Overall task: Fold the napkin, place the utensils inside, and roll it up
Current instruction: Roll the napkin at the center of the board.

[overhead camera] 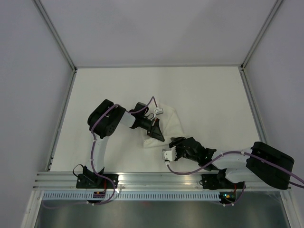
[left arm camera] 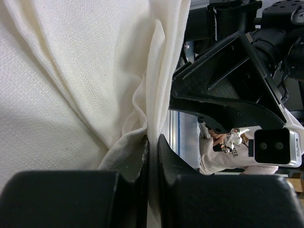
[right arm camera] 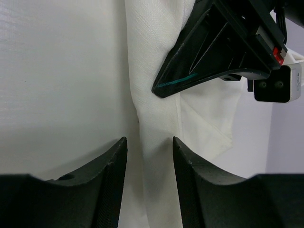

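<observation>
The white napkin (overhead camera: 172, 119) lies crumpled in the middle of the table. My left gripper (overhead camera: 158, 134) is shut on a bunched edge of it; in the left wrist view the cloth (left arm camera: 71, 71) is pinched between the closed fingers (left arm camera: 153, 142). My right gripper (overhead camera: 176, 141) stands open just to the right of the left one. In the right wrist view its fingers (right arm camera: 149, 142) straddle a raised fold of the napkin (right arm camera: 156, 109) with a gap on the left side, and the left gripper (right arm camera: 213, 52) hangs above the cloth. The utensils are out of view.
The off-white table (overhead camera: 213, 95) is fenced by metal rails on the left and right and an aluminium rail (overhead camera: 156, 178) at the near edge. Both arm bases sit on that rail.
</observation>
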Available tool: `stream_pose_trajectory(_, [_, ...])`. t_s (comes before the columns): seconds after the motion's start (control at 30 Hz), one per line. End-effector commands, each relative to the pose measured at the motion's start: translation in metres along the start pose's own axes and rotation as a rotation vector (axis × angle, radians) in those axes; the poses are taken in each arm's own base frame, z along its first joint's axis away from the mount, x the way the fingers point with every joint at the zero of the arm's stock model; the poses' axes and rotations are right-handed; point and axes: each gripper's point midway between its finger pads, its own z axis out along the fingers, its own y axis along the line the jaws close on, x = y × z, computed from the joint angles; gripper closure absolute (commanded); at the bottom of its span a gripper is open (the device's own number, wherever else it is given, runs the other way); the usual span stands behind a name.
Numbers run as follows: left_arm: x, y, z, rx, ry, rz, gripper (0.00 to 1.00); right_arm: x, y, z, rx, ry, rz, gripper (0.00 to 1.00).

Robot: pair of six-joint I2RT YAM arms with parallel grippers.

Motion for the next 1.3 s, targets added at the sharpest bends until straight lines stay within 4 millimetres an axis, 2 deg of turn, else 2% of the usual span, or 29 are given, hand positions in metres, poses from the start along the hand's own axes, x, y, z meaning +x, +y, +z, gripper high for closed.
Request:
stream_pose_trajectory(0.0, [0.025, 0.045, 0.002, -0.118, -0.002, -0.094, 0.98, -0.009, -0.009, 0.002, 0.061, -0.032, 0.009, 0.51])
stream_pose_trajectory(0.4, [0.025, 0.046, 0.002, -0.119, 0.001, -0.097, 0.98, -0.021, -0.006, 0.015, 0.08, -0.034, -0.031, 0.52])
stream_pose_trajectory(0.6, [0.026, 0.046, 0.002, -0.118, 0.003, -0.103, 0.98, -0.02, -0.005, 0.023, 0.091, -0.016, -0.06, 0.56])
stream_pose_trajectory(0.8, [0.025, 0.046, 0.001, -0.123, 0.004, -0.095, 0.98, -0.019, 0.0, 0.026, 0.066, 0.0, -0.081, 0.72])
stream_pose_trajectory(0.83, [0.025, 0.045, 0.001, -0.126, 0.004, -0.093, 0.98, -0.019, 0.0, 0.026, 0.062, 0.004, -0.079, 0.79])
stream_pose_trajectory(0.9, [0.022, 0.044, 0.0, -0.143, -0.004, -0.073, 0.98, -0.018, 0.004, 0.026, 0.04, 0.005, -0.083, 0.87])
stream_pose_trajectory(1.03, [0.011, 0.037, -0.003, -0.181, -0.031, -0.021, 0.94, -0.022, 0.01, 0.027, -0.017, -0.002, -0.082, 0.9])
stream_pose_trajectory(1.07, [0.008, 0.038, -0.005, -0.204, -0.038, -0.018, 0.92, -0.02, 0.017, 0.026, -0.06, 0.012, -0.083, 0.9])
stream_pose_trajectory(1.13, [0.002, 0.034, -0.008, -0.222, -0.051, 0.003, 0.91, -0.028, 0.016, 0.028, -0.091, -0.009, -0.065, 0.9])
stream_pose_trajectory(1.27, [-0.005, 0.032, -0.013, -0.28, -0.065, 0.034, 0.87, -0.032, 0.023, 0.028, -0.182, 0.002, -0.048, 0.91])
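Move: The right hand's open fingers already straddle the near fold of the napkin; the stretch of fold they are to shut on lies about 2 cm to its left, level fore and aft and 1 cm lower. The flat part of the napkin spreads beyond, its middle roughly 9 cm ahead, 2 cm left and 2 cm down. From the left hand, which still pinches the fold, that stretch lies some 2 cm to the right. Leftward along the near fold, sinking slightly, the right hand slides about 2.5 cm towards the left gripper, then shuts its fingers from half open and pinches the fold close beside it. The left hand keeps its pinch almost without moving, easing down and tilting some 5 degrees only at the very end. ##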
